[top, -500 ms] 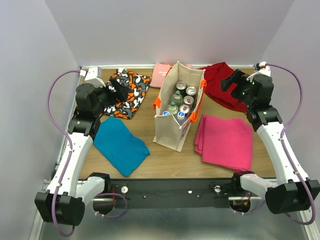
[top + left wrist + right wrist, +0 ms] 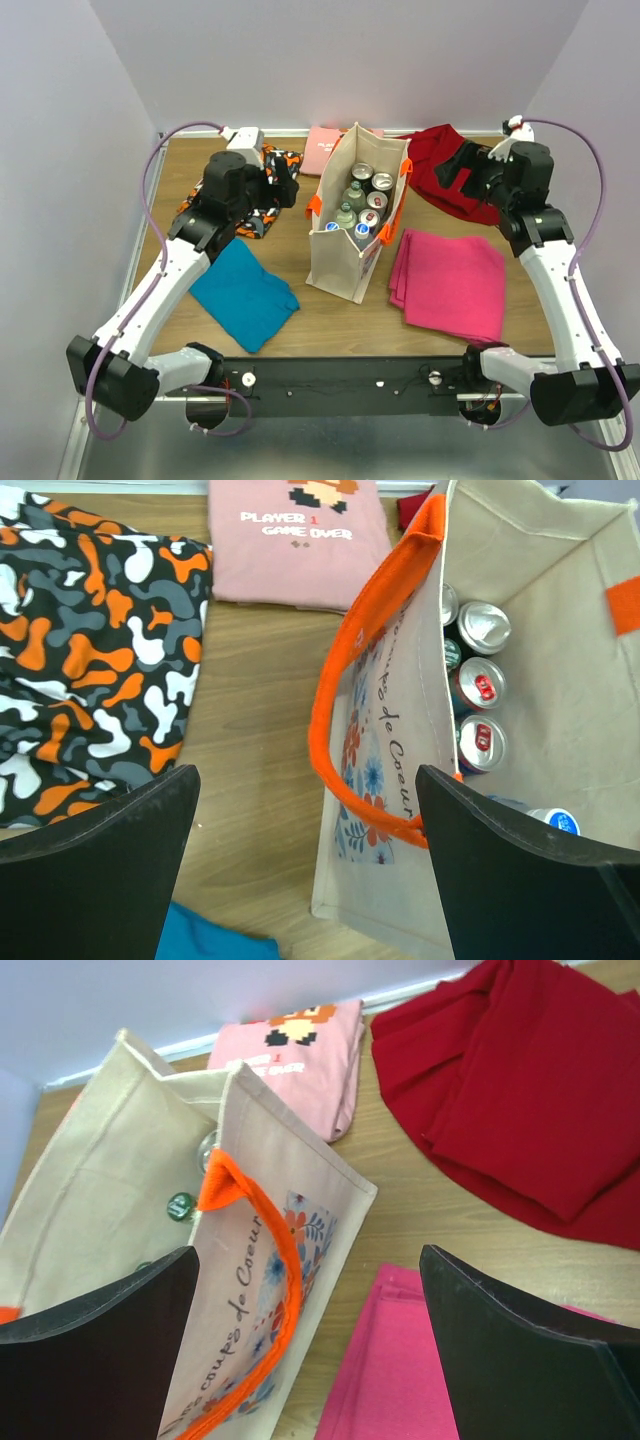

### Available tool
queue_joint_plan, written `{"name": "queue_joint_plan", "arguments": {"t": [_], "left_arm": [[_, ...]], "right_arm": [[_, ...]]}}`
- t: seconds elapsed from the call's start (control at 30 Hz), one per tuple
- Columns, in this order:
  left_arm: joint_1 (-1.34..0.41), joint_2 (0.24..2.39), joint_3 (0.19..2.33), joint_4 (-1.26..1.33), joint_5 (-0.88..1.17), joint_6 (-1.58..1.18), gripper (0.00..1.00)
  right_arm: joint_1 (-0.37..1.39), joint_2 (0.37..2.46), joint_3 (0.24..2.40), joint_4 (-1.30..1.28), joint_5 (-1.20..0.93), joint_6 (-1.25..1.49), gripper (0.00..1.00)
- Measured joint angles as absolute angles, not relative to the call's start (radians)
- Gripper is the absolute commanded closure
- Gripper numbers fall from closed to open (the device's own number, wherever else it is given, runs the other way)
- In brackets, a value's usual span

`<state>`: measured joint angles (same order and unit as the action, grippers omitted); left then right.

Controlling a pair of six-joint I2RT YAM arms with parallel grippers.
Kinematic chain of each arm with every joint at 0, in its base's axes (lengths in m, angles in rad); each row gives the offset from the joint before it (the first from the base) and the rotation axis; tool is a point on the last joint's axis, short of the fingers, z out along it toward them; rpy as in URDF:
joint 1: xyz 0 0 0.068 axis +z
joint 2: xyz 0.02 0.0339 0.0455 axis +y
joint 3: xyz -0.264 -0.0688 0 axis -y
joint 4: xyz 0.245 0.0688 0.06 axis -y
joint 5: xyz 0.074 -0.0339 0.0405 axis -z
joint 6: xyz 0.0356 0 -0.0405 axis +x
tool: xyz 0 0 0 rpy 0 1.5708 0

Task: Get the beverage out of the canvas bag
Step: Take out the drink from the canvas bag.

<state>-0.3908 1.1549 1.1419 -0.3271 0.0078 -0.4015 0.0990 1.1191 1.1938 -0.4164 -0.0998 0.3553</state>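
The beige canvas bag (image 2: 335,265) stands upright mid-table with orange handles (image 2: 345,680) and a floral print. Inside it are several beverage cans (image 2: 372,182) and green-capped bottles (image 2: 352,196); silver can tops (image 2: 483,626) show in the left wrist view. My left gripper (image 2: 282,185) hovers open just left of the bag's rim, its fingers (image 2: 110,850) still short of the near handle and side wall, gripping nothing. My right gripper (image 2: 462,170) is open to the right of the bag, above the table between the bag's wall (image 2: 120,1160) and the magenta cloth, holding nothing.
A camouflage cloth (image 2: 250,225) lies under the left arm and a teal cloth (image 2: 240,290) lies in front of it. A pale pink T-shirt (image 2: 325,148) lies behind the bag. A red cloth (image 2: 440,165) and a folded magenta cloth (image 2: 450,280) lie on the right.
My left arm has swung rightward from over the camouflage cloth to the bag's left side. The right gripper has shifted only slightly.
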Motion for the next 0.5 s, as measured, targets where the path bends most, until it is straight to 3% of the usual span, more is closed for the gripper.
{"name": "queue_joint_plan", "arguments": {"t": [0.3, 0.5], "left_arm": [[-0.585, 1.248, 1.32, -0.461, -0.195, -0.33, 0.01], [-0.658, 1.251, 1.42, -0.549, -0.285, -0.296, 0.01]], "right_arm": [[0.152, 1.189, 1.407, -0.56, -0.127, 0.303, 0.0], [0.371, 1.304, 1.552, -0.756, 0.147, 0.292, 0.0]]}}
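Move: The drinks stand together inside the canvas bag, their middle about 18 cm to the right hand's left, 3 cm ahead and some 23 cm below; the left handle lies about 7 cm to the left hand's right, 1 cm ahead and 6 cm lower. From the left hand the drinks are some 18 cm right, 3 cm ahead and 22 cm down. The right handle is roughly 12 cm left of the right hand, level with it and 6 cm below; the red cloth is 14 cm ahead, 3 cm right, on the table. The right hand lifts about 4 cm, then swings left in towards the drinks and sinks again by half of that, some 5 cm sideways in all, its left side rolling down and its fingers tipping a little lower. Meanwhile the left hand shifts about 4 cm right and rises as much beside the bag's left handle, easing back slightly and rolling its left side up some 10 degrees; both grippers stay wide open, with no grip on bag or drinks. ##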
